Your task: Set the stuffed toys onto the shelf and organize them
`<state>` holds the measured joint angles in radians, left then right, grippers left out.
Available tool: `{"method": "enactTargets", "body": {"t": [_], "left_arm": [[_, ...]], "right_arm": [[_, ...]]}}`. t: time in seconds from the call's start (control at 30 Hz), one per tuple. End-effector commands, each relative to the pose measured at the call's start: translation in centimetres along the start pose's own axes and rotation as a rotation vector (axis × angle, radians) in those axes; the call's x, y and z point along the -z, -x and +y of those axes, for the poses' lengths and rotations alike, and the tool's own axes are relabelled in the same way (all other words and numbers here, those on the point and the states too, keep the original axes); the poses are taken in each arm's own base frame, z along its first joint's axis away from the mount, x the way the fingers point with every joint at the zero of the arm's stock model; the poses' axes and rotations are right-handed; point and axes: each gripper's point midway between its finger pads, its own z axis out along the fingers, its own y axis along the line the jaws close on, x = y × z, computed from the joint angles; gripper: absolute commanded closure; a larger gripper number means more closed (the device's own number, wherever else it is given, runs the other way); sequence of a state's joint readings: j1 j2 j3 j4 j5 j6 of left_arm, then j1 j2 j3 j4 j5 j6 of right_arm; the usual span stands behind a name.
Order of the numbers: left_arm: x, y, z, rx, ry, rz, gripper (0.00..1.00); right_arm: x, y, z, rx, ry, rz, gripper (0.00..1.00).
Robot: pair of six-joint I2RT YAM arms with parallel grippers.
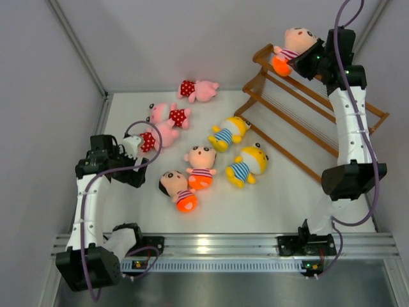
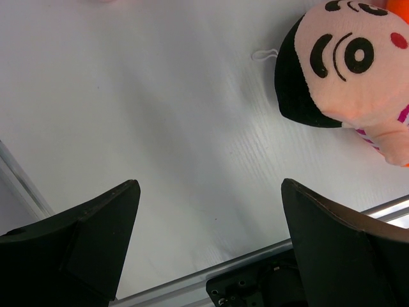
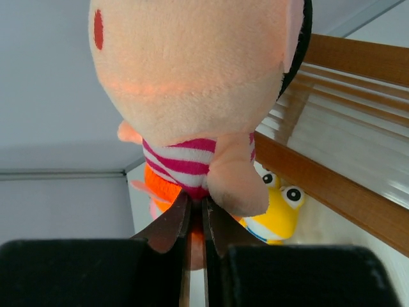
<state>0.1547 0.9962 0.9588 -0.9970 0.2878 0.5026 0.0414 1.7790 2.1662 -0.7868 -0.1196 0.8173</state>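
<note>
My right gripper (image 1: 305,61) is shut on a peach-headed stuffed toy (image 1: 294,46) and holds it over the top tier of the brown wooden shelf (image 1: 300,121). In the right wrist view the fingers (image 3: 196,214) pinch the toy's striped shirt (image 3: 192,83) beside a shelf rail (image 3: 332,185). Several more stuffed toys lie on the white table: pink ones (image 1: 199,89) (image 1: 169,115) (image 1: 156,137), yellow ones (image 1: 228,132) (image 1: 248,165), and peach-headed ones (image 1: 200,165) (image 1: 179,188). My left gripper (image 1: 135,174) hangs open and empty over the table (image 2: 211,236), left of a peach-headed toy (image 2: 348,70).
The shelf stands slanted at the back right, near the grey back wall. A metal rail (image 1: 217,243) runs along the table's front edge. A grey side wall (image 1: 38,128) closes the left. A yellow toy (image 3: 281,211) shows below the shelf rail in the right wrist view.
</note>
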Motion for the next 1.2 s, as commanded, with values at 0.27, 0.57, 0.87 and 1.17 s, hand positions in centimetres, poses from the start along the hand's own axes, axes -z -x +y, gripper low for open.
{"method": "enactTargets", "body": {"t": [0.27,0.57,0.87,1.17], "left_arm": [[-0.6,-0.5,-0.8,0.012,-0.039,0.025,0.02],[-0.9,-0.6,-0.8,0.018,-0.049,0.038,0.02],[-0.9,-0.6,-1.0,0.020,-0.059,0.034,0.02],[-1.1,-0.4,-1.3,0.015,-0.083,0.025,0.02]], "right_arm": [[-2.8,0.1,-2.5,-0.059,0.013,0.039,0.93],[-3.2,0.0,-3.3,-0.051,0.029,0.071,0.64],[-0.9,1.6,-1.6,-0.014,0.067,0.000,0.37],[3.2,3.8,-0.6,0.122,0.056,-0.110,0.19]]}}
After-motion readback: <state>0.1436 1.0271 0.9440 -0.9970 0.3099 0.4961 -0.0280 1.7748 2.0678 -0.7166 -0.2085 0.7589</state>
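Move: The striped doll is still pinched in my right fingers. The place for it, the left end of the shelf's top tier, lies about 3 cm ahead, 4 cm left and 8 cm below. Far beneath on the table, one yellow toy sits some 20 cm left and 10 cm back, another about 13 cm left and 21 cm back. From my idle left hand that shelf end is roughly 30 cm ahead, 49 cm to the right and 16 cm higher. I lower the doll with my right hand about 4 cm, easing slightly forward, down onto the left end of the top tier, the fingers tipping some 5 degrees further down. Then I hold nearly still while the fingers open wide and let go of the doll, and finally start up and off to the right, a couple of centimetres clear. ##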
